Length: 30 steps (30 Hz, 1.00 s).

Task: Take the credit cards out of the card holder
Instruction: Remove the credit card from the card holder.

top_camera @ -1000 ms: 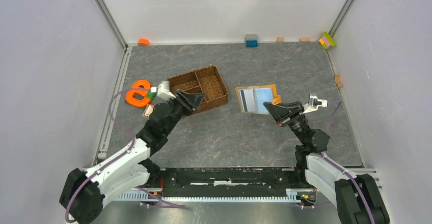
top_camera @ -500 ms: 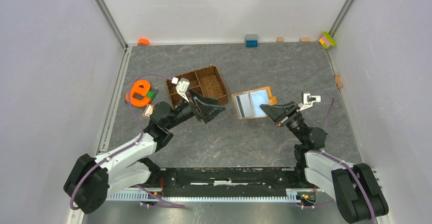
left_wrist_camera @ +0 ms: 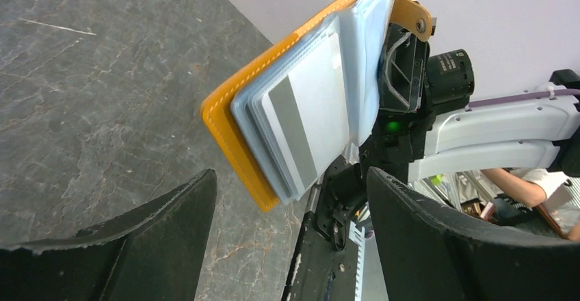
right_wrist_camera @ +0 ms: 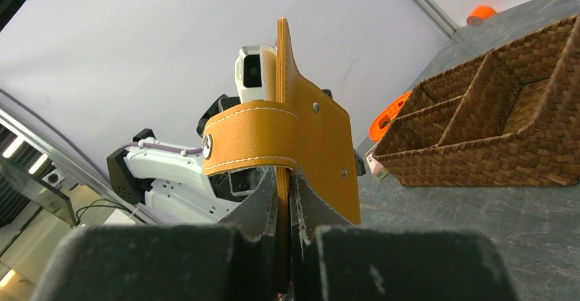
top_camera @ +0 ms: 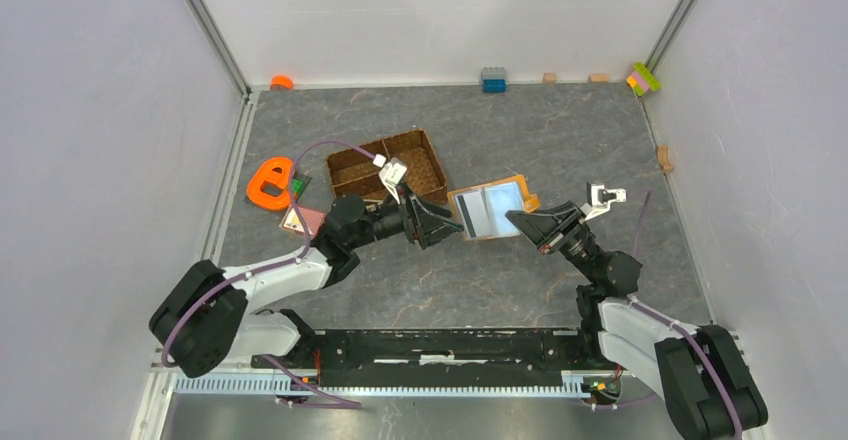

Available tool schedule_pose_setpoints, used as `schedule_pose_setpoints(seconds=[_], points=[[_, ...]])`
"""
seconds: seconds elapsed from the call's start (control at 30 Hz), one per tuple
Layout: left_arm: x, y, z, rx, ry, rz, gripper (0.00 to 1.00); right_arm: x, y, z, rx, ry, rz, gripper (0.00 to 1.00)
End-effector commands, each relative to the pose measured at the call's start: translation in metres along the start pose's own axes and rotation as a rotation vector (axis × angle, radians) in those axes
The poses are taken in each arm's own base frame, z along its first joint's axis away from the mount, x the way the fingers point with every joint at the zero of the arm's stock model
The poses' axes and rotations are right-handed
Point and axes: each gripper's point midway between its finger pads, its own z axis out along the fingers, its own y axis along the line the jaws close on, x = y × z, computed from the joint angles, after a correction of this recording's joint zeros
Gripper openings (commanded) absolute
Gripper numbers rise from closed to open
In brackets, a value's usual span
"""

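The orange card holder [top_camera: 488,210] hangs open above the table, its pale blue lining facing up. My right gripper [top_camera: 527,222] is shut on its right edge, below the snap tab [right_wrist_camera: 249,144]. In the right wrist view the leather [right_wrist_camera: 321,150] stands pinched between the jaws [right_wrist_camera: 284,246]. Several credit cards [left_wrist_camera: 308,109], pale grey-white with a grey stripe, sit in the left slots. My left gripper [top_camera: 447,228] is open at the holder's left edge. In its wrist view the holder's orange corner [left_wrist_camera: 236,133] sits just ahead of the spread fingers [left_wrist_camera: 291,185], apart from them.
A brown woven divided tray [top_camera: 390,165] stands just behind my left gripper. An orange e-shaped toy [top_camera: 270,182] and a small pink piece [top_camera: 300,222] lie at the left. Toy bricks [top_camera: 493,80] line the back wall, with more in the right corner [top_camera: 644,78].
My left arm swung right from the tray to the holder's left edge, and its jaws opened wide. My right gripper carried the holder a little leftward.
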Motion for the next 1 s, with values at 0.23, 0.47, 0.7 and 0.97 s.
schedule_pose_setpoints(seconds=[0.23,0.47,0.7,0.97], points=[[-0.016,-0.039,0.014,0.208,-0.026,0.035,0.81,0.015,0.086,-0.026,-0.386,-0.022,-0.200,0.00],[-0.023,-0.051,0.005,0.227,-0.042,0.074,0.49,0.016,0.077,-0.023,-0.358,-0.019,-0.210,0.05],[-0.030,-0.048,-0.003,0.152,-0.064,0.109,0.15,0.021,0.028,-0.012,-0.159,0.003,-0.240,0.27],[-0.030,-0.018,-0.003,-0.023,-0.049,0.108,0.02,0.026,-0.025,-0.005,0.058,0.077,-0.333,0.52]])
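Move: Hanging open in the right hand's shut fingers, the card holder has its middle about 7 cm to the left hand's right, 1 cm ahead and a couple of centimetres higher. Its striped card is nearer, roughly 4 cm to the right and level fore and aft; the basket stands some 8 cm ahead, 13 cm to the left and 17 cm below. From the right hand, the holder's middle is about 3 cm left and 1 cm ahead, slightly above. Bringing the holder about 2 cm left and 2 cm back, the right hand feeds its free edge to the open left fingers, which edge right. The left hand then rises nearly 4 cm, drawing back slightly, as its fingers shut and pinch that edge, and dips a little. The right fingers open halfway around the strap side while their tips tilt up. ##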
